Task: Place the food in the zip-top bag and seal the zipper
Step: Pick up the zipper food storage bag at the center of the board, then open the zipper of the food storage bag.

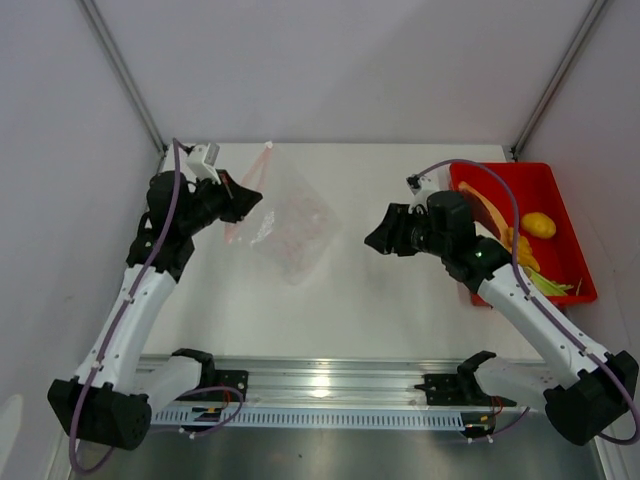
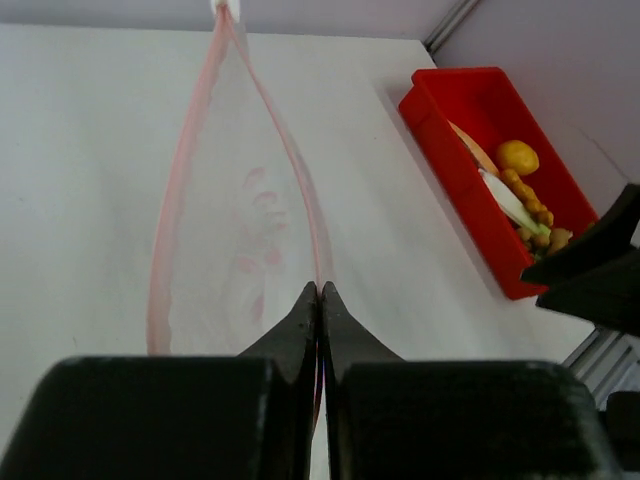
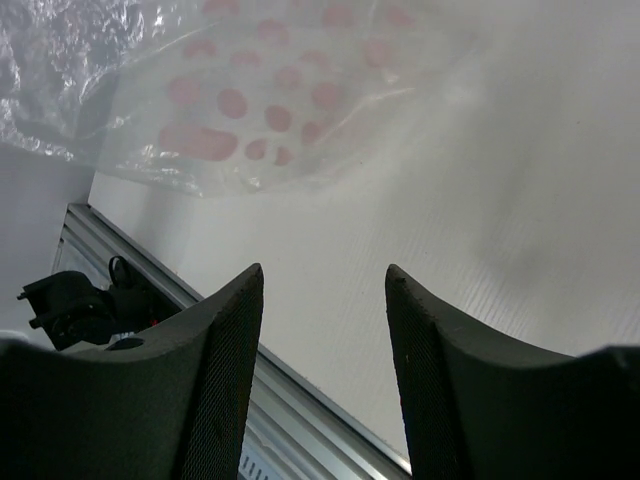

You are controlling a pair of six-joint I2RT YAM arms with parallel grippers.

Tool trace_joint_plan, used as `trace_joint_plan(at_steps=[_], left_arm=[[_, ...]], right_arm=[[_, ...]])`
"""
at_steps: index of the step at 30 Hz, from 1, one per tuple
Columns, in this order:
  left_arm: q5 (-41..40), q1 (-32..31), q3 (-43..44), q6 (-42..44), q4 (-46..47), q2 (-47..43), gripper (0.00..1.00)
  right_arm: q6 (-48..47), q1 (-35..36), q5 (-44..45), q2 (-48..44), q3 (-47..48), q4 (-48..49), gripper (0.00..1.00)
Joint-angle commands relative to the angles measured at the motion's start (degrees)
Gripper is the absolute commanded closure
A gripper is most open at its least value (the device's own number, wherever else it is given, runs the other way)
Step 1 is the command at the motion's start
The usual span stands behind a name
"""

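Note:
The clear zip-top bag (image 1: 292,228) hangs from my left gripper over the white table at the back left, its mouth gaping. My left gripper (image 1: 243,203) is shut on one lip of the pinkish zipper (image 2: 302,190), with the strip running out from between the closed tips (image 2: 320,289). The other lip (image 2: 170,210) bows away to the left. My right gripper (image 1: 371,241) hangs open to the right of the bag, nothing between its fingers (image 3: 325,270); the bag (image 3: 270,100) hangs ahead of it. The food sits in the red tray: a lemon (image 1: 538,225), an orange slice (image 1: 487,208), a tan bunch (image 1: 521,250) and a leek (image 1: 552,284).
The red tray (image 1: 500,167) stands at the right edge of the table, behind my right arm. A metal rail (image 1: 330,385) runs along the near edge between the arm bases. Grey walls close in on the table at the back and both sides.

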Motion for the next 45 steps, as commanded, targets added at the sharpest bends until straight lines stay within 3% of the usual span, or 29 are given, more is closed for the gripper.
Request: trace_joint_plan(at_steps=[1,9,13,19,33,45], left_arm=[[-0.6,-2.2,2.4,8.5,-8.3,-3.4,0.99],[-2.1,-11.2,-1.7,9.4,-7.1,-8.4,0.99],[-6.4,-16.6,-2.4,9.0,-6.2,-8.9,0.99],[-8.9,-22.1,-2.4,7.6,-5.7,-7.1,1.00],[-12.1,-27.5,-0.8,4.9,-3.2,-2.9,0.99],[-12.1,-28.3,0.9,4.3,-2.9,-1.5,1.00]], right_arm=[[2.5,1.2,4.1,1.9,6.3,-4.5,0.45],[9.4,6.1,10.1,12.0,22.3,-8.5,0.46],[12.1,9.6,14.8,21.8,33.6,-15.0,0.46],[14.3,13.1,17.6,25.5,40.6,-16.9,0.46],[18.0,15.7,19.8,20.8,34.8,-14.6,0.46],[18.6,16.3,19.6,20.3,33.4,-13.3,0.45]])
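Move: The left gripper already pinches the zip-top bag by a corner of its zipper edge; the right gripper, towards which it goes, is about 24 cm to its right, 10 cm back and 6 cm lower. From the right gripper, that held corner is therefore some 24 cm left, 10 cm ahead and 6 cm higher, the bag's middle roughly 18 cm left, 8 cm ahead and 10 cm lower, and the zipper's slider end about 25 cm ahead, 22 cm left and 4 cm higher. Keep the left gripper shut on the zipper edge and carry the bag some 10 cm right and 8 cm back towards the right gripper, rising slightly, then sinking about 3 cm and turning some 20 degrees clockwise. Meanwhile bring the right gripper, half open, about 10 cm left and 7 cm up to the zipper strips beside the left fingertips, first reaching forward, then easing back, fingers tipping slightly down; don't close it. ##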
